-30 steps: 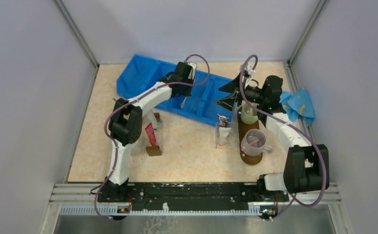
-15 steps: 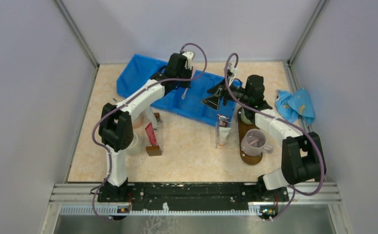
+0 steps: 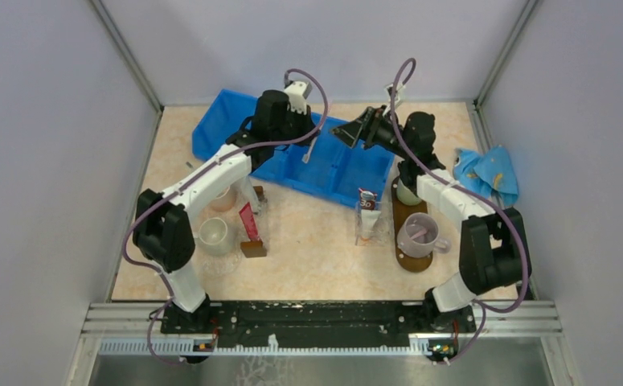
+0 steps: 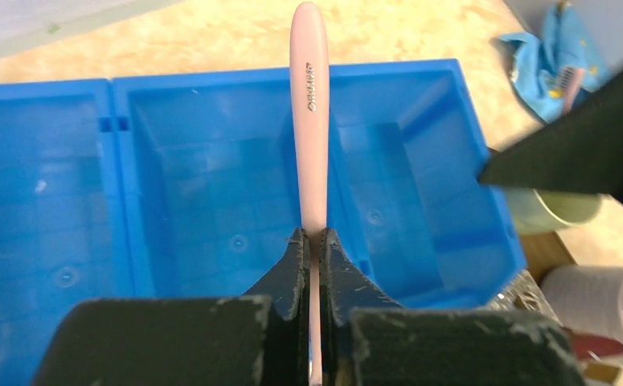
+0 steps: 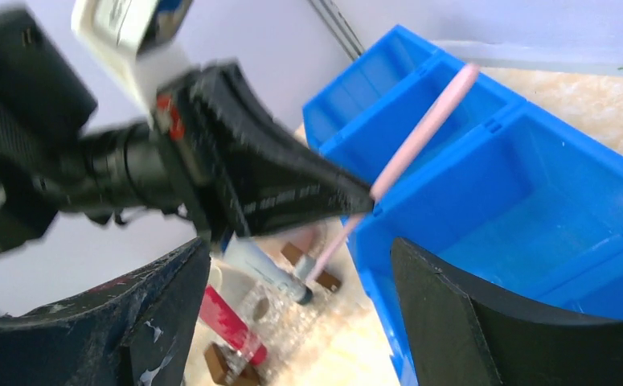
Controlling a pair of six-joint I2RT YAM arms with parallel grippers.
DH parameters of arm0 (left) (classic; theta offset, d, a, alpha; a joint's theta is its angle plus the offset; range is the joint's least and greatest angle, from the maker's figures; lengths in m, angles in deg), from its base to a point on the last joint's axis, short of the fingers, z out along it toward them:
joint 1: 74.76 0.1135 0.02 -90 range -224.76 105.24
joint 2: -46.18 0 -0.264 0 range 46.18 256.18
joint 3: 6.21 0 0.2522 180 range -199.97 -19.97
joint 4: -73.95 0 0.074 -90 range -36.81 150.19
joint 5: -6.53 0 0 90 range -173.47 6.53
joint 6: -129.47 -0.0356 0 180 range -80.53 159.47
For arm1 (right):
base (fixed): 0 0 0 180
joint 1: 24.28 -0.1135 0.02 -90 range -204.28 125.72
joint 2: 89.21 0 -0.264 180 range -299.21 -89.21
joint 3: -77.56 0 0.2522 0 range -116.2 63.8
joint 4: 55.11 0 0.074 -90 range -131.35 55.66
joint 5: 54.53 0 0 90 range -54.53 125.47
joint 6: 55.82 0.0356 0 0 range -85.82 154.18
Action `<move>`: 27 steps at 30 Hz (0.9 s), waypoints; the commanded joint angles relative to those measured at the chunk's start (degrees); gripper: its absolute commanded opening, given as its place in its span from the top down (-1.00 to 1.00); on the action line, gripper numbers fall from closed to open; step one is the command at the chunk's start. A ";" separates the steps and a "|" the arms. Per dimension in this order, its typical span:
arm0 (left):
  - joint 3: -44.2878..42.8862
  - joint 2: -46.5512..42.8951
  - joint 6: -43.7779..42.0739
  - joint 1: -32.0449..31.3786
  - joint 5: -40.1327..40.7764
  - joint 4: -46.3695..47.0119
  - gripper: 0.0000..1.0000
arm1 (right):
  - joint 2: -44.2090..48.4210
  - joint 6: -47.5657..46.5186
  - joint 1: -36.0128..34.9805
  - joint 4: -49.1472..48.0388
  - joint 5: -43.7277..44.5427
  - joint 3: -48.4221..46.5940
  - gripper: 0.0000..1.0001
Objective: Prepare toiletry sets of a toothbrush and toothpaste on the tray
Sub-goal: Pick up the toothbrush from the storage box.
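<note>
My left gripper (image 3: 301,137) hangs over the blue bin, shut (image 4: 313,239) on a pale pink toothbrush (image 4: 309,121) whose handle points away from the jaws. My right gripper (image 3: 346,133) stands open just to its right, facing it, with nothing between its fingers (image 5: 298,249). In the right wrist view the toothbrush (image 5: 422,133) slants across the bin. The dark brown tray (image 3: 411,259) lies at the right and carries a green mug (image 3: 408,191) and a lilac mug (image 3: 416,233). A white toothpaste tube (image 3: 366,215) lies beside the tray. A red toothpaste tube (image 3: 249,223) lies left of centre.
The blue compartment bin (image 3: 336,173) spans the back of the table. A white mug (image 3: 214,233) and a small brown block (image 3: 252,248) sit near the left arm. A blue cloth (image 3: 489,173) lies at the right wall.
My left gripper has shifted up and back over the bin with the toothbrush. My right gripper has swung from above the tray's far end back and left toward it, staying open.
</note>
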 commanded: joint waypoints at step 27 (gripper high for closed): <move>11.75 -8.57 9.07 -2.94 -17.36 15.10 1.00 | -3.32 13.44 -2.11 11.73 10.56 -8.78 -0.01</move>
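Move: The left hand has the pink toothbrush pinched near its middle, handle end sticking up; the open right gripper waits about 7 cm back, 6 cm to its right and 7 cm higher. From the right hand the toothbrush is thus some 7 cm ahead, 6 cm left and 7 cm below. Under the left hand, the box's toothbrush compartment lies about 4 cm ahead, 2 cm left and 17 cm down; the end compartment, 1 cm ahead and 12 cm right, equally low. Still pinching the toothbrush, the left hand draws it back about 7 cm, 4 cm right and slightly up to the right gripper, turning some 15 degrees clockwise, its left side dipping. The open right hand goes forward about 3 cm to meet it, rises, then sinks just below its starting height, tipping down, and at the end starts closing around the upper handle, not yet seen to grip. ##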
